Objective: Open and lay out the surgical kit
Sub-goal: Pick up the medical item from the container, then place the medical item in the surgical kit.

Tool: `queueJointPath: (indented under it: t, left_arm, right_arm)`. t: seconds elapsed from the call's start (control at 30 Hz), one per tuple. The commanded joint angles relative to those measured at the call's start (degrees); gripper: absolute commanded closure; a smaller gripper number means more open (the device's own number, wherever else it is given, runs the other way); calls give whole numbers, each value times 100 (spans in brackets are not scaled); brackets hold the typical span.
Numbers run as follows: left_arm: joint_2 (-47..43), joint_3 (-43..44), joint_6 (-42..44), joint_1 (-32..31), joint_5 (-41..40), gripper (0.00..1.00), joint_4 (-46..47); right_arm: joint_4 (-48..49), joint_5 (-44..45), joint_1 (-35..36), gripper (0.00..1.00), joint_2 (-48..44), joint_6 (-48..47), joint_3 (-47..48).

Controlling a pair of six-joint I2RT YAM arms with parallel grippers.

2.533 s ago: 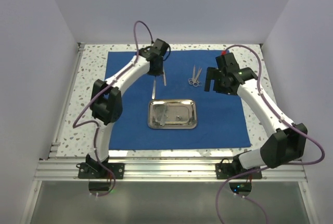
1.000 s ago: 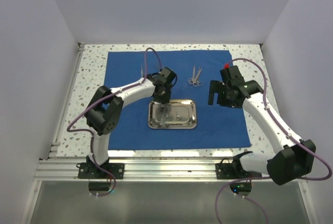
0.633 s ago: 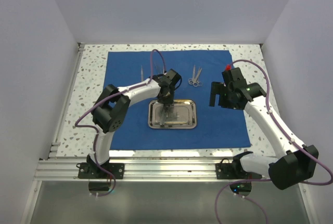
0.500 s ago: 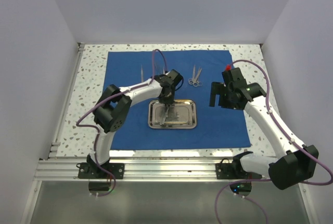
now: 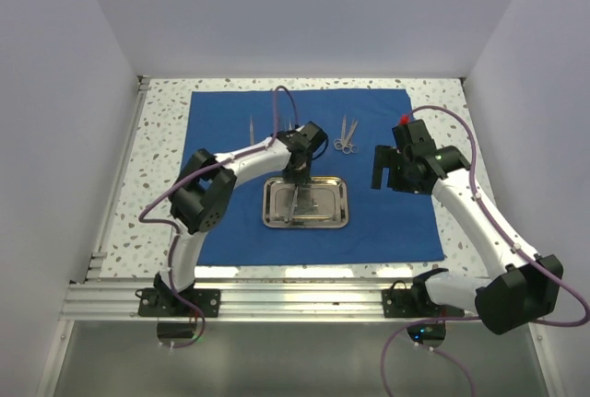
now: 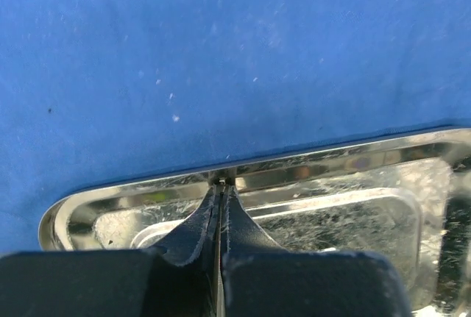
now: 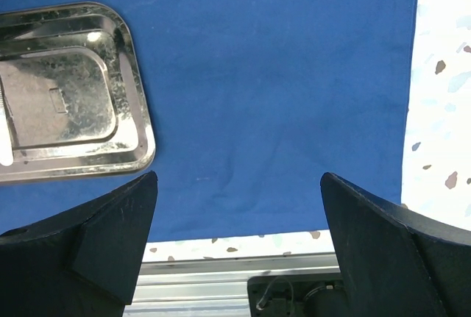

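The royal-blue cloth (image 5: 221, 222) of the surgical kit lies spread flat on the table. At its middle stands the shiny steel tray (image 5: 346, 205). My left gripper (image 5: 297, 179) reaches down into the tray's far left part. In the left wrist view its fingers (image 6: 202, 218) are pressed together at the tray rim (image 6: 331, 161), with a thin silver strip pinched between them. A slender instrument (image 5: 292, 204) runs from that gripper along the tray floor. Tweezers (image 5: 251, 127) and scissor-like forceps (image 5: 344, 139) lie on the far cloth. My right gripper (image 5: 383, 169) hovers right of the tray, wide open and empty (image 7: 237, 177).
Speckled white tabletop (image 5: 157, 139) borders the cloth (image 7: 280, 74) on all sides. An aluminium rail (image 5: 295, 297) runs along the near edge and shows below the right gripper (image 7: 221, 280). Plain walls close in the left, right and back. The tray's right end (image 7: 73, 89) shows in the right wrist view.
My left gripper has moved from the far cloth down into the tray with its jaws still shut. The right arm has shifted a little toward the near side and stays open.
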Motion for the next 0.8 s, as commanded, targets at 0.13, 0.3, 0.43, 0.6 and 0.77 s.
queueJointPath:
  t: [0.13,0.3,0.43,0.6,0.77]
  left_arm:
    - [59,1333,336,108,58,100,-835]
    - [120,2458,380,214,242,100,-1476]
    - [111,2784,442,302,418,100,-1679]
    - [-21,2758,626,530,304,100,-1601]
    - [243,3257,855,1285,454,100,-1539]
  right_arm:
    - [-13,161,-4,3,75,-28,101]
    - [-13,222,-13,3,84,-45,154]
    - [-30,292,-4,4,67,-72,198]
    - [-65,354,-13,3,40,-115,224]
    - [-109,389,-4,4,-4,-124,206]
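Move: Beyond the tray, the left hand's likely goal is the free cloth in the instrument row, about 11 cm ahead and 8 cm left; its shut fingers already hold the medical item by its far end. The thick instrument lies some 10 cm ahead and 1 cm left, the lone instrument 11 ahead and 11 left, the scissors 11 ahead and 12 right; the tray's middle is 6 cm back and 2 right. From the right hand that gap is some 19 cm ahead, 30 left, 15 below. Lifting the medical item out of the tray, the left hand rises about 12 cm while reaching forward and a little right over the far rim, tilting some 10 degrees. Then it levels off and swings about 4 cm left, still working forward over the laid-out instruments, fingers kept shut. ##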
